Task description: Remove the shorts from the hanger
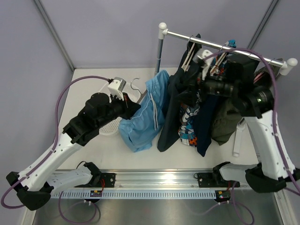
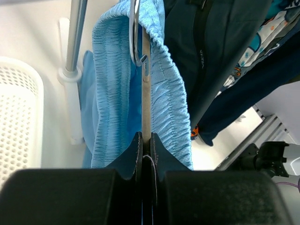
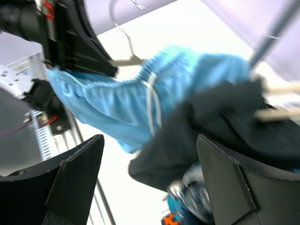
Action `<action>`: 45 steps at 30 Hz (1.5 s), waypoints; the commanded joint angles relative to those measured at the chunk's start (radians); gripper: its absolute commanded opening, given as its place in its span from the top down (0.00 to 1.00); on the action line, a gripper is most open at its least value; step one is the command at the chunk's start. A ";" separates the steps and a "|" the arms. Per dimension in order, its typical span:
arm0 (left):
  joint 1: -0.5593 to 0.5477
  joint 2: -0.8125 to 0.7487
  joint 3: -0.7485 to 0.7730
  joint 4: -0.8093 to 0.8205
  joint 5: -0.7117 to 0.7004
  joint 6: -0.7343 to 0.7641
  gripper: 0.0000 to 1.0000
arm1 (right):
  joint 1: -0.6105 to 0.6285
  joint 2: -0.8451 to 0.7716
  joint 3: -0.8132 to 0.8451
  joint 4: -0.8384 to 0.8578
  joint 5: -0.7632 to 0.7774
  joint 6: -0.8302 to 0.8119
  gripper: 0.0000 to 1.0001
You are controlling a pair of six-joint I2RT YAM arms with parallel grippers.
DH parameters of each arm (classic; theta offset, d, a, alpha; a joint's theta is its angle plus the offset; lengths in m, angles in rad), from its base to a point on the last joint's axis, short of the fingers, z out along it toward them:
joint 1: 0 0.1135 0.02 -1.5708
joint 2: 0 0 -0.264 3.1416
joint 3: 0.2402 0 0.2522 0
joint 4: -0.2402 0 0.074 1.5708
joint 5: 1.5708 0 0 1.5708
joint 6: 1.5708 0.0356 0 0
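Observation:
The light blue shorts (image 1: pixel 143 119) with a white drawstring (image 3: pixel 152 101) hang by their waistband (image 2: pixel 168 93) over a wooden hanger (image 2: pixel 146 89) with a metal hook (image 1: pixel 136 84). My left gripper (image 2: pixel 146 140) is shut on the hanger's bar, left of the rack (image 1: pixel 129 107). The dark navy shorts (image 1: pixel 172 110) hang from the rail beside the blue pair. My right gripper (image 3: pixel 152 173) is open and faces them. A fold of the dark shorts (image 3: pixel 206 126) lies beyond its fingertips (image 3: pixel 79 178), not pinched. In the top view the right gripper (image 1: pixel 191 91) is against the dark cloth.
A clothes rail (image 1: pixel 211 44) on a post (image 1: pixel 161 47) carries more hangers, a patterned garment (image 1: pixel 187 130) and an olive one (image 1: pixel 226 123). A white perforated basket (image 2: pixel 18 117) sits on the table under the left arm. The rack's foot (image 1: pixel 238 140) stands at right.

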 commanded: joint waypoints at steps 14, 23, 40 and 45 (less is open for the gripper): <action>-0.005 -0.070 -0.056 0.136 -0.086 -0.146 1.00 | 0.512 0.456 0.249 0.055 0.743 0.443 0.15; -0.005 -0.088 -0.082 0.147 -0.103 -0.155 1.00 | 0.516 0.476 0.208 0.095 0.815 0.404 0.37; -0.005 -0.133 -0.101 0.150 -0.081 -0.150 1.00 | 0.515 0.536 0.205 0.142 0.798 0.366 0.69; -0.005 -0.174 -0.133 0.155 -0.080 -0.158 1.00 | 0.510 0.539 0.208 0.151 0.823 0.352 0.98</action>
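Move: The blue shorts' waistband, on the hanger bar's far part, is about 14 cm left of the open right hand, 9 cm ahead and 8 cm lower. From the left hand, gripping the bar's near end, it lies some 8 cm ahead, 6 cm right and 1 cm lower. The hanger hook rises 4 cm left of that waistband spot, level ahead and 2 cm higher; the charcoal shorts hang about 8 cm ahead of the right hand, 3 cm left and 12 cm below. The blue waistband is met by the right hand, which sweeps some 16 cm left while sinking about 10 cm and reaching forward, past the charcoal shorts, and turns roughly 20 degrees clockwise. After that quick sweep it eases forward, its fingers closing to pinch the band at the bar's far part. The left hand keeps hold of the hanger, sinking slightly and drifting left. ##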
